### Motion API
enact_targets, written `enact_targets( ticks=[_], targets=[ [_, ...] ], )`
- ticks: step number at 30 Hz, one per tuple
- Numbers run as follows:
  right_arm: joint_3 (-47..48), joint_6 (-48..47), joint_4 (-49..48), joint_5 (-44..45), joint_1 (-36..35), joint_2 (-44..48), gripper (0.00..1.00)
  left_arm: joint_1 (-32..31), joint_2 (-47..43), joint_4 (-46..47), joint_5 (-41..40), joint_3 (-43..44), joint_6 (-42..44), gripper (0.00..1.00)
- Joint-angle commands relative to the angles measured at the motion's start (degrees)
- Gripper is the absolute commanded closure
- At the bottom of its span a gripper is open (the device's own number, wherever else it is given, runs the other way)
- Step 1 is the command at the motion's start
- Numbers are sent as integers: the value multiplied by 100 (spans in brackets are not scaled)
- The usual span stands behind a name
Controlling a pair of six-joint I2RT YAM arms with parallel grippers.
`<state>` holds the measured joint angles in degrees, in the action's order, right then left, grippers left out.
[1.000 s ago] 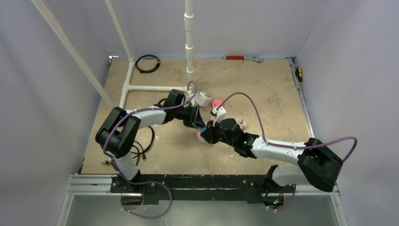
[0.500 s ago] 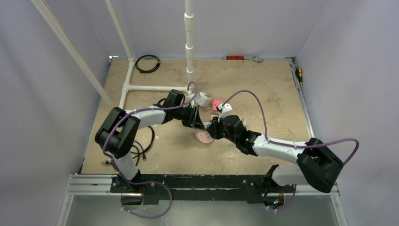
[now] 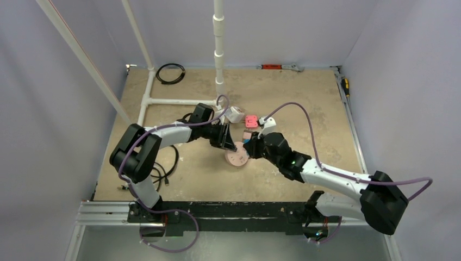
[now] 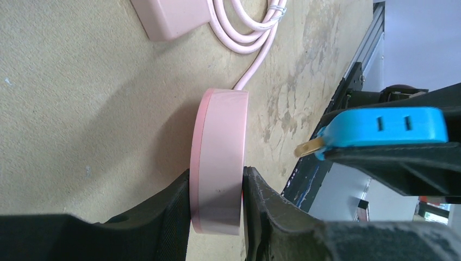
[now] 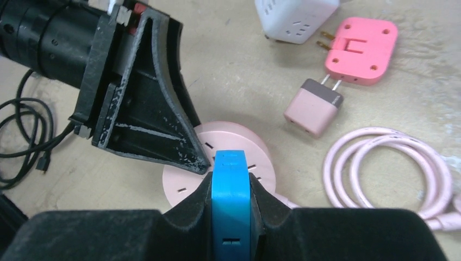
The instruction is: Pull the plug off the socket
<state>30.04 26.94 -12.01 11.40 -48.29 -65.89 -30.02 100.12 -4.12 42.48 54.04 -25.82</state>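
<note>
The socket (image 3: 237,158), a flat round pale-pink disc with slots, is held up off the table by my left gripper; it also shows in the left wrist view (image 4: 218,163) and in the right wrist view (image 5: 185,174). My left gripper (image 3: 231,145) (image 4: 216,209) is shut on the socket's rim. My right gripper (image 3: 251,147) (image 5: 231,187) is shut on a blue plug (image 5: 230,206), held above and clear of the socket. In the left wrist view the blue plug (image 4: 380,126) shows a brass prong free in the air. The socket's coiled pink cord (image 5: 388,168) lies to the right.
A small square pink plug (image 5: 314,105), a bright pink adapter (image 5: 361,50) and a white power cube (image 5: 293,16) lie just behind the socket. A white pipe frame (image 3: 179,101) stands at back left. Black cables (image 3: 166,168) lie near the left arm.
My right gripper has lifted up and to the right with the blue plug, off the socket's face. The socket has been uncovered. The left gripper has held still on the rim.
</note>
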Motion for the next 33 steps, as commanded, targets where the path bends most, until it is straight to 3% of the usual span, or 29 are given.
enact_targets(
  ticks=[1, 12, 26, 33],
  targets=[
    [597, -124, 585, 481, 119, 155, 100, 42, -182, -356, -341, -113, 247, 100],
    [1651, -376, 476, -689, 1236, -985, 100, -39, -868, -453, -98, -1239, 237, 100],
    [2548, -276, 559, -1131, 1556, -2544, 100, -662, -742, -847, -318, -1059, 534, 100],
    [2721, -206, 505, -1331, 1741, -3104, 95, -698, -754, -1111, -806, -963, 616, 78]
  ],
)
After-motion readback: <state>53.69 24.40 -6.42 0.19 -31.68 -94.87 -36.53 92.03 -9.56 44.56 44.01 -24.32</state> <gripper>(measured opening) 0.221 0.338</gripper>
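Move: The right gripper already has the blue plug clear of the socket. The pink plug it heads for lies about 17 cm ahead, 2 cm right and 11 cm below; the small adapter is 10 cm straight ahead, the white cube 20 cm ahead and 5 cm left. From the left gripper, which holds the socket's rim, the clear table it backs towards is about 9 cm back, 1 cm left, and 6 cm below; the small adapter is 10 cm ahead, 5 cm right. Keep the blue plug pinched and carry it with the right gripper about 12 cm forward, away from the socket towards the pink plug, arcing up a few centimetres first, then sinking to end lower than it began, fingers tipping down some 10 degrees. Meanwhile draw the left gripper back roughly 9 cm, still gripping the socket, with a slight clockwise turn. ##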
